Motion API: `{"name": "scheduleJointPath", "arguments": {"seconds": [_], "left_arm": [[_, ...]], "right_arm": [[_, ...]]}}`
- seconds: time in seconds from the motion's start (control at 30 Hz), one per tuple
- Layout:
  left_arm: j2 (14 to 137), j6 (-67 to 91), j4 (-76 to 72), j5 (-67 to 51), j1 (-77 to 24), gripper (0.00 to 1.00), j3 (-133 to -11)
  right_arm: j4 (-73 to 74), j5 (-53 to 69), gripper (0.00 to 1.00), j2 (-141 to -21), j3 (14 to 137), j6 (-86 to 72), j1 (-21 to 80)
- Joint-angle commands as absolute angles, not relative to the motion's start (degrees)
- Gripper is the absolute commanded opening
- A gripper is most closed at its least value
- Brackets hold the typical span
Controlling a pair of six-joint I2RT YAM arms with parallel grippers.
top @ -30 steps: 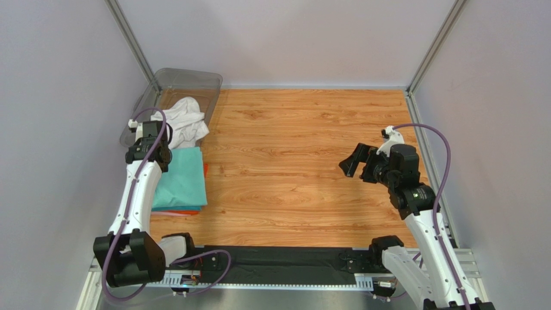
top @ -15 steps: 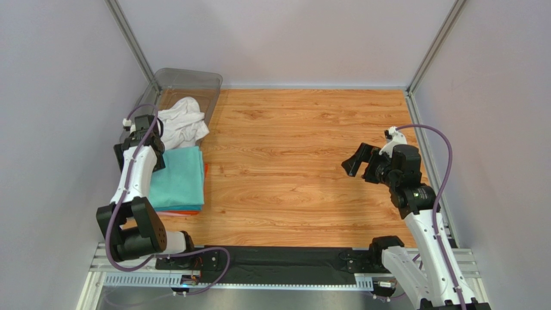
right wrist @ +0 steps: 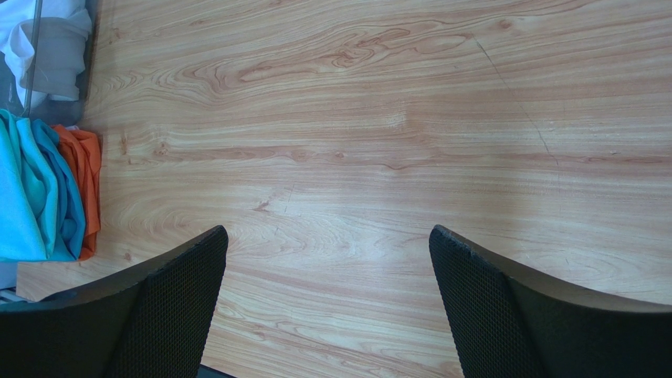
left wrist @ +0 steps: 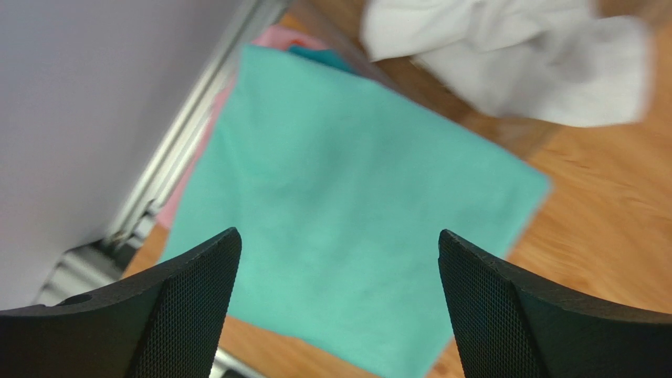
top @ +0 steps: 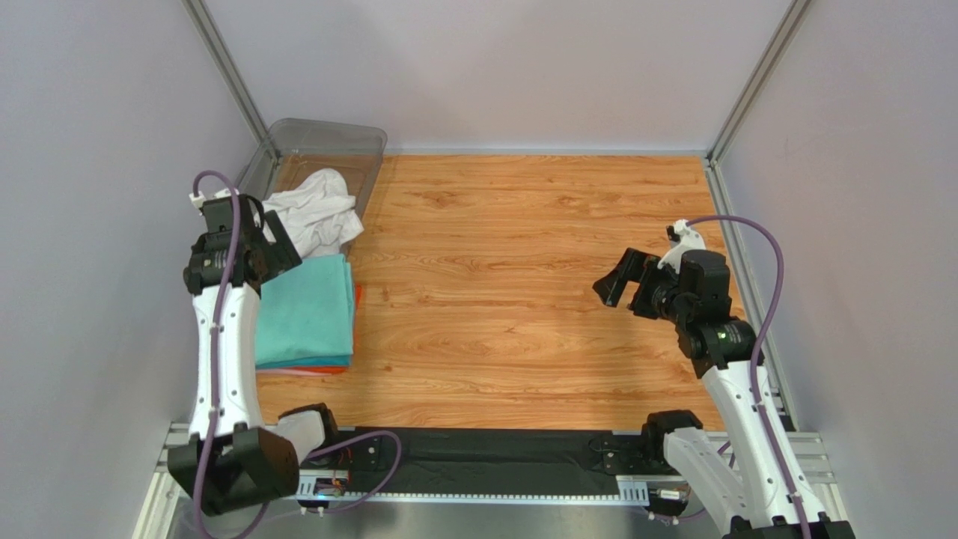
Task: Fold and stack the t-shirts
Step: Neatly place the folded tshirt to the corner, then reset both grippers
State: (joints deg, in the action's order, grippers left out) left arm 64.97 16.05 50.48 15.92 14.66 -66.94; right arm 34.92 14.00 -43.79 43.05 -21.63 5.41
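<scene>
A folded mint-green t-shirt (top: 312,305) tops a stack at the table's left edge; pink (left wrist: 199,153), teal-blue (right wrist: 65,193) and orange (right wrist: 85,177) t-shirts show at its edges. A crumpled white t-shirt (top: 318,213) lies half in the clear bin, just beyond the stack. My left gripper (top: 268,249) hovers open above the stack's far left corner; between its fingers (left wrist: 337,233) only the mint cloth shows below. My right gripper (top: 625,280) hangs open over bare wood at the right (right wrist: 327,230), holding nothing.
The clear plastic bin (top: 328,130) stands in the far left corner against the wall. Grey walls and metal posts close the table on three sides. A black strip with the arm bases runs along the near edge (top: 495,455).
My left gripper has opened from shut and has risen a little and moved slightly farther back, still above the mint t-shirt. The right arm has hardly moved.
</scene>
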Motion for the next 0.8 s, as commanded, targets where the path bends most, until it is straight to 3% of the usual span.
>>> {"name": "scheduleJointPath", "arguments": {"seconds": [0.0, 0.17, 0.47, 0.77], "left_arm": [[57.2, 20.4, 46.6, -4.5, 14.2, 1.0, -66.5], [51.9, 25.2, 41.5, -1.6, 1.2, 1.0, -59.9], [56.6, 30.9, 29.3, 5.0, -21.4, 1.0, -54.1], [50.9, 31.6, 17.5, -1.6, -22.3, 1.0, -41.7]], "right_arm": [[33.3, 13.3, 1.0, -43.6, 43.0, -22.1, 5.1], [32.7, 10.6, 1.0, -44.4, 42.6, -22.7, 5.0], [31.9, 7.3, 1.0, -43.9, 42.3, -22.5, 5.0], [28.6, 4.3, 1.0, -42.5, 38.2, -24.7, 5.0]]}}
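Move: Almost directly beneath the left hand lies the folded turquoise t-shirt on its stack, its middle about 11 cm down, 3 cm to the right and 1 cm back. The white shirt sits some 20 cm ahead of that hand and 3 cm right, inside the grey bin, whose middle is about 25 cm ahead, level sideways. From the right hand, the turquoise t-shirt is some 60 cm to the left, about level fore and aft, 8 cm lower. Swinging away from the folded stack with open, empty fingers, the left hand travels about 24 cm right, past the stack's right edge to above bare table. It first rises some 4 cm, then sinks to about 3 cm below its starting height; the wrist turns clockwise by some 35 degrees and the fingers tip up. The open right hand eases slightly right and down. ##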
